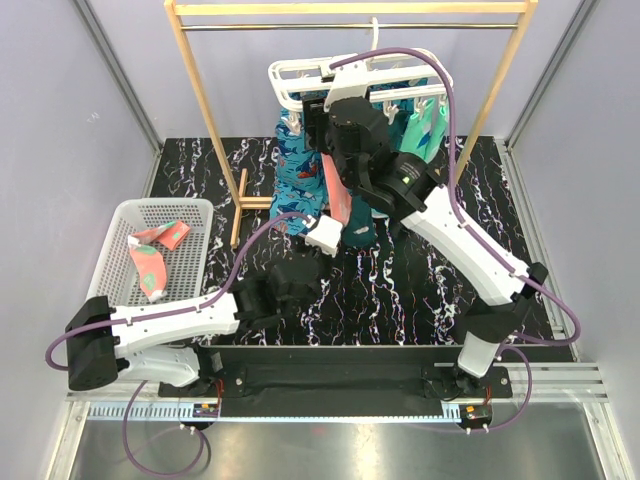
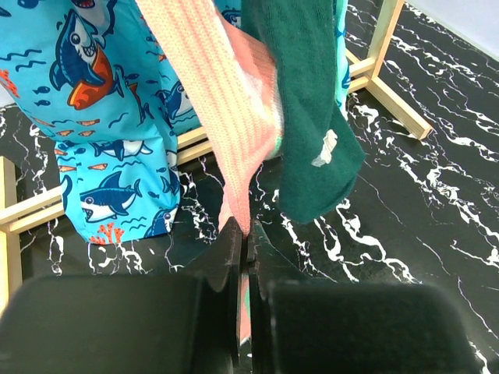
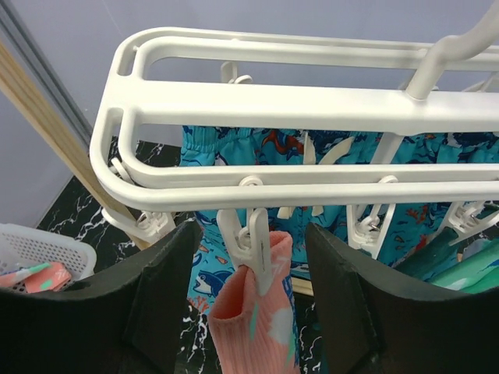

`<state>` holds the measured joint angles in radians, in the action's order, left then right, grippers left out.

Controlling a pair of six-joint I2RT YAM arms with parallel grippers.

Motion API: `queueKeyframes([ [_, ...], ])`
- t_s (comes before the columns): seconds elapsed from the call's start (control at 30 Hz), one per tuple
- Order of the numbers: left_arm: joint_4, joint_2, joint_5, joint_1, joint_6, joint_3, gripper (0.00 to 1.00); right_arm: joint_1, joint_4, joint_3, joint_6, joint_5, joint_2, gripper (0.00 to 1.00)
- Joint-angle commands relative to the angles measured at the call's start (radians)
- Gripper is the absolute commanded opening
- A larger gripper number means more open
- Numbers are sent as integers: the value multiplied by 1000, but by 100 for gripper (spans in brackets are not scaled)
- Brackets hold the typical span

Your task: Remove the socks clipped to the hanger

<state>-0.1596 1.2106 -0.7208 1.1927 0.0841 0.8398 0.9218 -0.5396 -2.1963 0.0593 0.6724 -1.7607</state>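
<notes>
The white hanger (image 3: 312, 101) hangs from the metal rod (image 1: 350, 8). One of its pegs (image 3: 261, 241) clips the cuff of a coral-pink sock (image 3: 253, 327). My right gripper (image 3: 251, 234) is open, one finger on each side of that peg, touching neither peg nor sock. Lower down, my left gripper (image 2: 245, 234) is shut on the toe end of the same coral-pink sock (image 2: 226, 101). A dark teal sock (image 2: 304, 93) hangs just right of it and blue shark-print shorts (image 2: 101, 117) to the left. Mint-green socks (image 1: 425, 125) hang at the hanger's right end.
A white mesh basket (image 1: 130, 215) stands at the left on the black marbled table and holds coral socks (image 1: 150, 265). The wooden stand's uprights (image 1: 200, 90) and foot bars (image 2: 390, 86) flank the hanging socks.
</notes>
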Motion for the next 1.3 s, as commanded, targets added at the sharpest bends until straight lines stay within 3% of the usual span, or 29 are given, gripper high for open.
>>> queueKeyframes([
  [0.0,-78,0,-49,16,-17,48,0,25,43,-71,-53,76,-40,65],
  [0.33,-83,3,-66,36,-24,50,0,35,33,-111,-131,182,-102,65],
  [0.7,-93,10,-77,50,-26,53,0,48,139,-74,-228,268,-98,56],
  [0.8,-95,15,-78,51,-26,54,0,46,144,-79,-237,265,-102,45],
  [0.9,-93,12,-80,53,-26,54,0,48,132,-80,-228,257,-102,23],
  [0.93,-95,12,-81,54,-24,53,0,46,129,-77,-220,250,-99,6],
  [0.97,-93,12,-83,54,-24,51,0,46,124,-77,-216,245,-97,0],
  [1.27,-90,7,-91,54,5,30,0,46,98,-86,-185,234,-88,0],
])
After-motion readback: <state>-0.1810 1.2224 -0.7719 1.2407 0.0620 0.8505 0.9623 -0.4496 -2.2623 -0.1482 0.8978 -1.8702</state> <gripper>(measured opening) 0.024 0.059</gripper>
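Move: The clip holding the pink sock sits about 2 cm ahead of the right hand, straight ahead and level with it, between the open fingers; the sock's cuff is some 4 cm below that clip. The empty end clip is about 4 cm ahead of the right hand and 6 cm left, the dark green sock's clip 2 cm ahead and 7 cm right. From the left hand, already pinching the sock's foot, the pink sock's clip is roughly 14 cm ahead, 1 cm left and 22 cm up. The right hand eases about 2 cm forward onto the pink sock's clip under the hanger's front bar, dipping some 2 cm and coming most of the way back up while the wrist rolls left side down and turns clockwise, about 10 degrees each. Only then do its wide-open fingers shut and squeeze the clip, while the left hand keeps its pinch on the sock's foot and draws barely a centimetre back and to the right. ##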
